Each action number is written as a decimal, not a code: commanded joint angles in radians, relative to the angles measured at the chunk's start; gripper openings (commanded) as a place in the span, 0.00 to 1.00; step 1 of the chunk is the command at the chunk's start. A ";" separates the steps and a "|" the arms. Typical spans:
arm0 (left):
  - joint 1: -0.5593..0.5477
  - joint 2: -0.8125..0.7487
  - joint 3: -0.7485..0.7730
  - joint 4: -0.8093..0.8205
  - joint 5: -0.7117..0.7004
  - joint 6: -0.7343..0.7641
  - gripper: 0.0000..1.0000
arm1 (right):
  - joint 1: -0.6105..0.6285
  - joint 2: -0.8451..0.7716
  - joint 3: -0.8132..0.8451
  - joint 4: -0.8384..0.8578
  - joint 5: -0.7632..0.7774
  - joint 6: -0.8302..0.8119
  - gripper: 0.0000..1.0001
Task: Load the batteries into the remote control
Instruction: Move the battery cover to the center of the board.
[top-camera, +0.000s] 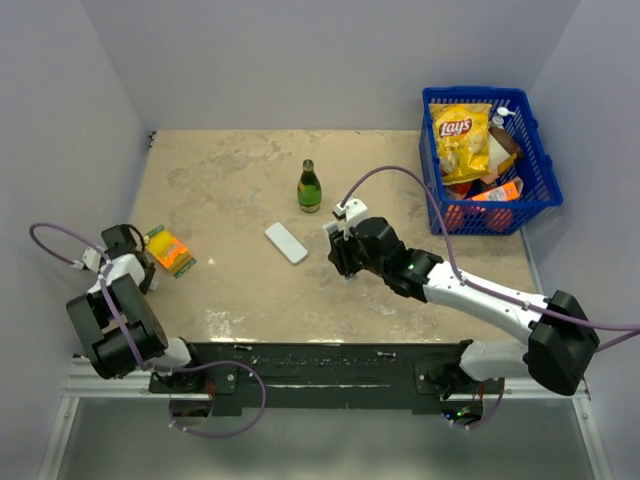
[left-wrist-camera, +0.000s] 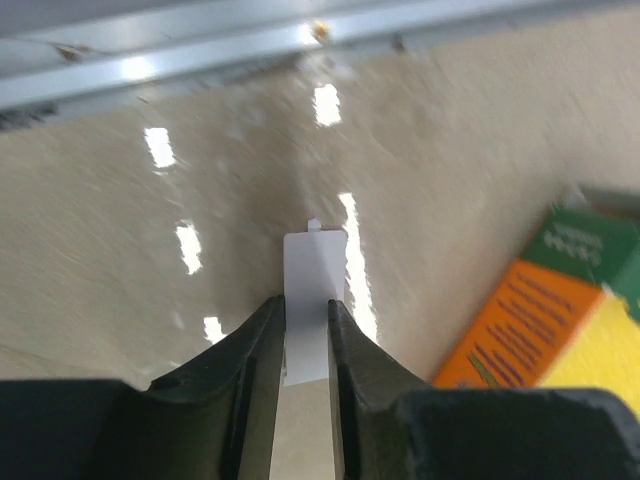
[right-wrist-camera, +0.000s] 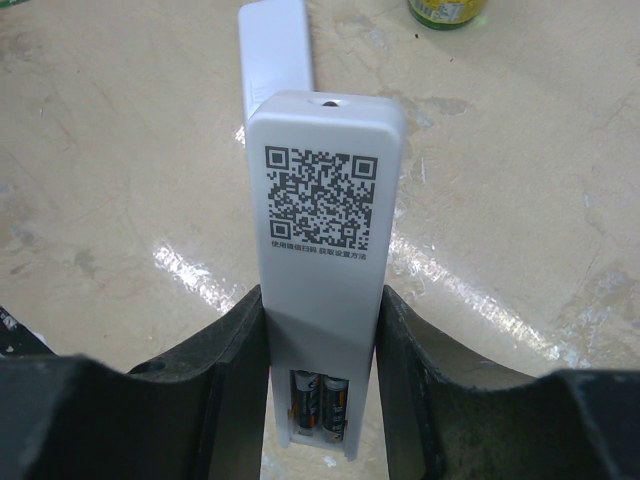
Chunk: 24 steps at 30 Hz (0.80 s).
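My right gripper (right-wrist-camera: 320, 295) is shut on the white remote control (right-wrist-camera: 322, 200), held back side up with its QR code showing. Both batteries (right-wrist-camera: 322, 402) lie side by side in the open compartment at the remote's near end, between the fingers. In the top view this right gripper (top-camera: 345, 256) hangs over the table's middle. My left gripper (left-wrist-camera: 305, 305) is shut on a thin white plate with a small tab (left-wrist-camera: 313, 268), low over the table. From above, the left gripper (top-camera: 135, 262) is at the far left.
A white bar (top-camera: 286, 243) lies on the table just left of the right gripper, also in the right wrist view (right-wrist-camera: 272, 50). An orange and green box (top-camera: 170, 250) sits beside the left gripper. A green bottle (top-camera: 310, 187) stands behind. A blue basket (top-camera: 545, 190) holds snacks.
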 joint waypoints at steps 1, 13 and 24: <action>-0.185 0.008 -0.083 -0.120 0.111 -0.037 0.28 | -0.001 -0.049 -0.001 0.043 0.002 -0.013 0.00; -0.741 -0.053 -0.048 -0.200 0.120 -0.130 0.28 | -0.001 -0.055 -0.001 0.038 0.024 -0.016 0.00; -1.183 0.036 0.160 -0.269 0.028 -0.143 0.39 | -0.003 -0.027 0.019 -0.003 0.067 -0.011 0.00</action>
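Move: The left hand has the battery cover at its fingertips, practically on the table; the clear patch near the board's centre is about 33 cm to its right and 2 cm ahead. The white box lies just beyond that patch, some 37 cm right and 12 cm ahead of the hand, while the yellow-orange box is close by, 5 cm right and 10 cm ahead. From the right hand, the patch is about 20 cm left, 4 cm back and 15 cm below. Keeping low and almost level, the left hand sweeps fast to the right, about 32 cm from beside the yellow-orange box to the clear patch on the near side of the white box, bowing a few centimetres forward on the way and easing back. The wrist turns some 60 degrees clockwise as it goes, the fingers stay narrowly parted and just begin to widen at the end, and the cover between the tips at the start is no longer there. ##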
